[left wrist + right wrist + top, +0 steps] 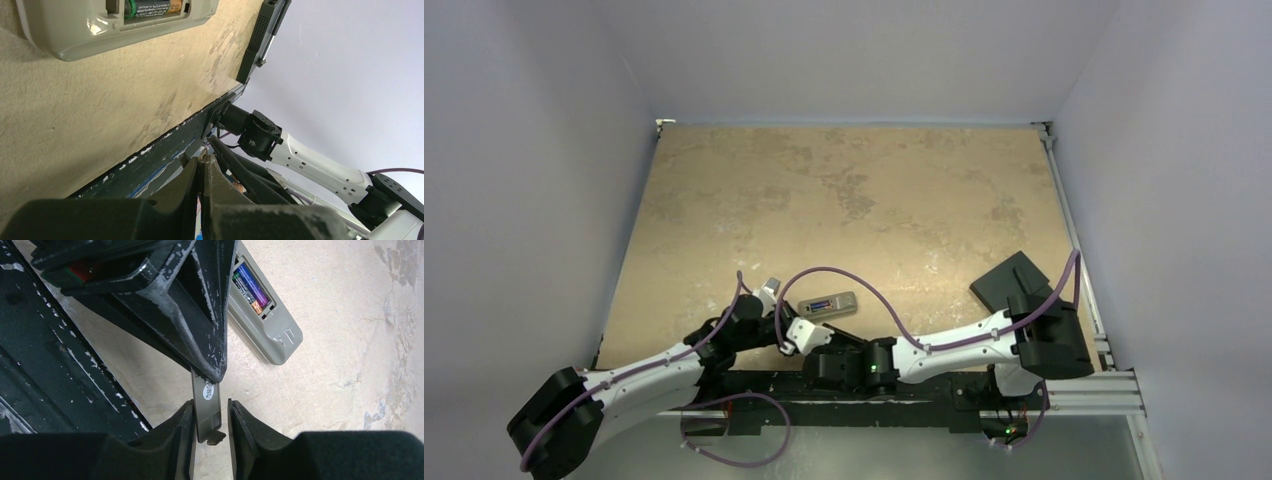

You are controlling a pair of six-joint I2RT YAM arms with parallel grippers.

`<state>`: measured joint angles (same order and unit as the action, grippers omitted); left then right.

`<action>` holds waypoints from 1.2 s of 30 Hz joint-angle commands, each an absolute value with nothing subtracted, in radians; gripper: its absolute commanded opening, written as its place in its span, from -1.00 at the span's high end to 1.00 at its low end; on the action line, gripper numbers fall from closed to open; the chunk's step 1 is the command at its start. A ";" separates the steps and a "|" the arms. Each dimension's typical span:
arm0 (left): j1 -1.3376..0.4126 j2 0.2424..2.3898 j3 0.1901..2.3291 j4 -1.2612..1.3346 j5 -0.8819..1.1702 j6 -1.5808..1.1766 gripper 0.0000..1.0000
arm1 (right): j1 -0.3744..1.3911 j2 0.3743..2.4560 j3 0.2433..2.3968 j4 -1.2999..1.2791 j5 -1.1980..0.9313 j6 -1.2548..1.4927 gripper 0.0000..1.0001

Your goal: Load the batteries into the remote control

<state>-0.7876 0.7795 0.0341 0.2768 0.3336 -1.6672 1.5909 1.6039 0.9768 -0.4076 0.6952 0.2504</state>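
Note:
The remote control (827, 304) lies grey underside up near the table's front edge. Its battery recess is uncovered. The batteries sit inside it: a purple one (251, 286), and a dark one with a brassy end (152, 7). My left gripper (204, 159) is shut, pinching one end of a small flat grey cover piece (206, 395) just in front of the remote. My right gripper (210, 405) straddles the cover's free end. One finger (185, 425) touches the cover and a narrow gap shows at the other.
A larger flat black slab (1014, 280) rests at the table's right side. The dark front rail (924, 400) with both arm bases runs just in front of the grippers. The right arm (320, 165) reaches across low along that edge.

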 commanded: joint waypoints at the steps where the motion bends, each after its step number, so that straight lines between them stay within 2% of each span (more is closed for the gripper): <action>1: -0.792 0.787 0.035 0.302 0.359 -1.686 1.00 | 1.598 1.610 1.018 -0.406 0.766 0.265 0.33; 8: -0.791 0.813 0.035 0.321 0.384 -1.689 1.00 | 1.608 1.625 1.021 -0.404 0.798 0.277 0.69; 16: -0.791 0.857 0.062 0.319 0.418 -1.641 1.00 | 1.611 1.621 1.014 -0.411 0.827 0.294 0.96; 25: -0.791 0.862 0.078 0.331 0.439 -1.598 0.33 | 1.614 1.609 1.007 -0.424 0.855 0.305 1.00; 36: -0.792 0.808 0.090 0.301 0.421 -1.524 -0.06 | 1.614 1.546 0.946 -0.420 0.783 0.324 1.00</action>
<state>-0.7872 0.8349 0.0551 0.3084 0.4156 -1.5864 1.6161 1.6104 0.9707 -0.4278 0.7967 0.2943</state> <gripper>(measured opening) 0.506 0.067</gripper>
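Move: The battery cover, still held by the left fingers, sticks out about 2 cm to the right of the left hand point, level with it fore and aft and about 1 cm lower. Its middle is about 1 cm ahead and 1 cm left of the right hand, whose half-open fingers straddle its free end. The remote control lies on the table about 6 cm ahead of the right hand, 2 cm to its left and 7 cm below. The right hand stays almost in place, dipping about half a centimetre as its fingers close on the free end of the battery cover, then eases a little forward, up and about 1 cm to the right with its fingers still shut. Only after that grip is made do the left fingers, holding almost still until then, open to about half and let the cover go, the left hand drawing back about 1 cm and edging slightly right as its wrist turns a few degrees clockwise. ##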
